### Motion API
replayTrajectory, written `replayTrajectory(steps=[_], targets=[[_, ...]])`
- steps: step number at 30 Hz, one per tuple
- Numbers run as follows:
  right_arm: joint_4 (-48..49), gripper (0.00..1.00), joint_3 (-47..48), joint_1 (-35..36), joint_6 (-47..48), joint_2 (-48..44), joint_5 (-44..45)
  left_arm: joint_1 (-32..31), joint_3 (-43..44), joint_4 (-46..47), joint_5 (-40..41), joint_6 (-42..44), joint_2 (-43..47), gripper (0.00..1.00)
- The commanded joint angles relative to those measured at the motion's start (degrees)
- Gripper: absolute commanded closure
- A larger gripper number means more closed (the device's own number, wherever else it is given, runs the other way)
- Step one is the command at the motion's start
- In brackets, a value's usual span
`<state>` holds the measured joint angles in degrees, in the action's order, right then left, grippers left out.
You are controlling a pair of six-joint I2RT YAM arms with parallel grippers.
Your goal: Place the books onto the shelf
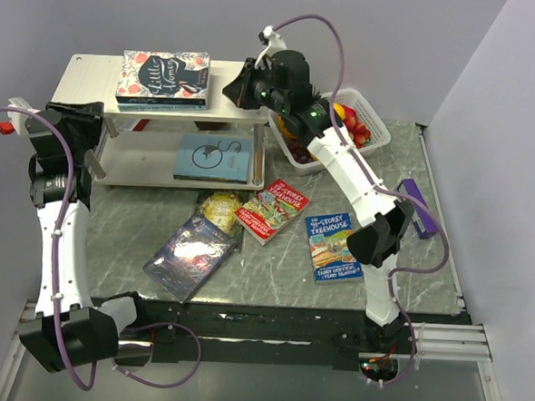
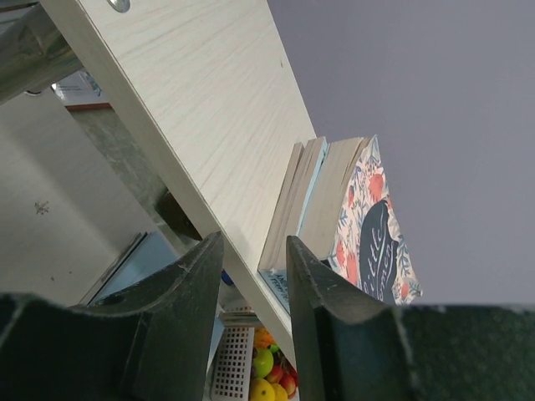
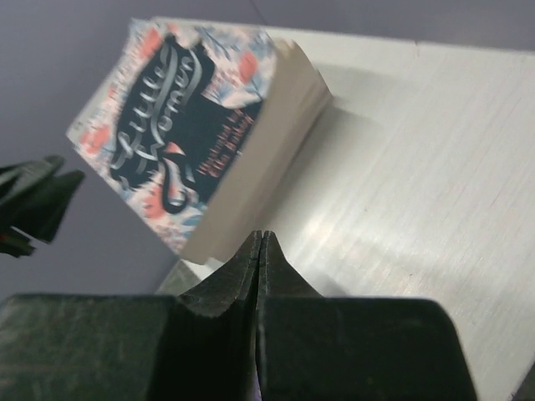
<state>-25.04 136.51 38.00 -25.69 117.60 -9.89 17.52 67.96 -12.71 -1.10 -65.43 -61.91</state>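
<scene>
The shelf (image 1: 94, 70) stands at the back left. On its top board (image 3: 418, 167) the floral "Little Women" book (image 1: 163, 76) (image 3: 175, 125) (image 2: 372, 234) lies on top of another book. A pale blue book (image 1: 214, 158) lies on the lower board. A green-gold book (image 1: 220, 207), a dark galaxy book (image 1: 191, 255), a red Treehouse book (image 1: 272, 210) and a blue Treehouse book (image 1: 335, 245) lie on the table. My right gripper (image 1: 233, 89) (image 3: 262, 236) is shut and empty just right of "Little Women", over the top board. My left gripper (image 1: 97, 136) (image 2: 251, 238) is part open at the shelf's left end, with the top board's edge (image 2: 192, 109) showing between its fingers.
A white fruit basket (image 1: 368, 111) (image 2: 234, 359) stands right of the shelf, under the right arm. A small purple box (image 1: 419, 205) lies near the table's right edge. The four loose books are spread across the middle of the table in front of the shelf.
</scene>
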Motion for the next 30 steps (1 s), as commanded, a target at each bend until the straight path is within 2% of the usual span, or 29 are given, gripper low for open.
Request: replayTrajectory(steps=[1,8,15,22,25,30], targets=[[0.3,1.0,0.3,0.3,-0.2,0.5,-1.9,-0.2,3.5,-0.1,2.5,1.1,-1.2,0.57],[0.8,1.0,-0.4,0.8,-3.0,1.8,-5.2,-0.1,5.9,-0.4,3.7,0.7,-5.1,0.57],[0.5,1.0,1.4,1.5,-4.0,3.5,-6.7,-0.2,8.4,0.4,-1.4,0.0,-10.6,0.58],[0.9,1.0,1.1,2.1,-4.5,4.5,-7.5,-0.1,7.4,2.0,-6.7,0.1,-11.7,0.6],[1.3,1.0,-0.4,2.1,-4.6,3.4,-7.2,0.0,7.2,1.5,-6.2,0.6,-10.4,0.61],[2.6,1.0,-3.6,2.0,-3.7,-1.9,-5.1,0.1,9.7,-1.3,-0.9,2.1,-6.1,0.59]])
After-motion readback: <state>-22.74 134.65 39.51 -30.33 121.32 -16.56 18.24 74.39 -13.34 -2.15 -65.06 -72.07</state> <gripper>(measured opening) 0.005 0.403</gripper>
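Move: The shelf's top board has its front edge about 1 cm ahead of the left gripper and level with it. The front-left corner is some 8 cm to the left, and the Little Women stack is about 17 cm right, 9 cm farther out and 3 cm up. From the shut right gripper that stack lies about 16 cm left, 5 cm ahead and 5 cm lower. The fruit basket is roughly 22 cm right of this gripper, 15 cm out and 30 cm below. Push the front edge of the shelf's top board forward near its left corner with the half-open left gripper, about 4 cm, sinking and drifting left slightly and tipping the fingers a little down. Meanwhile drop the shut right gripper quickly beside the stack, then slide it some 4 cm left towards the stack's right front corner, turning slightly counter-clockwise. ##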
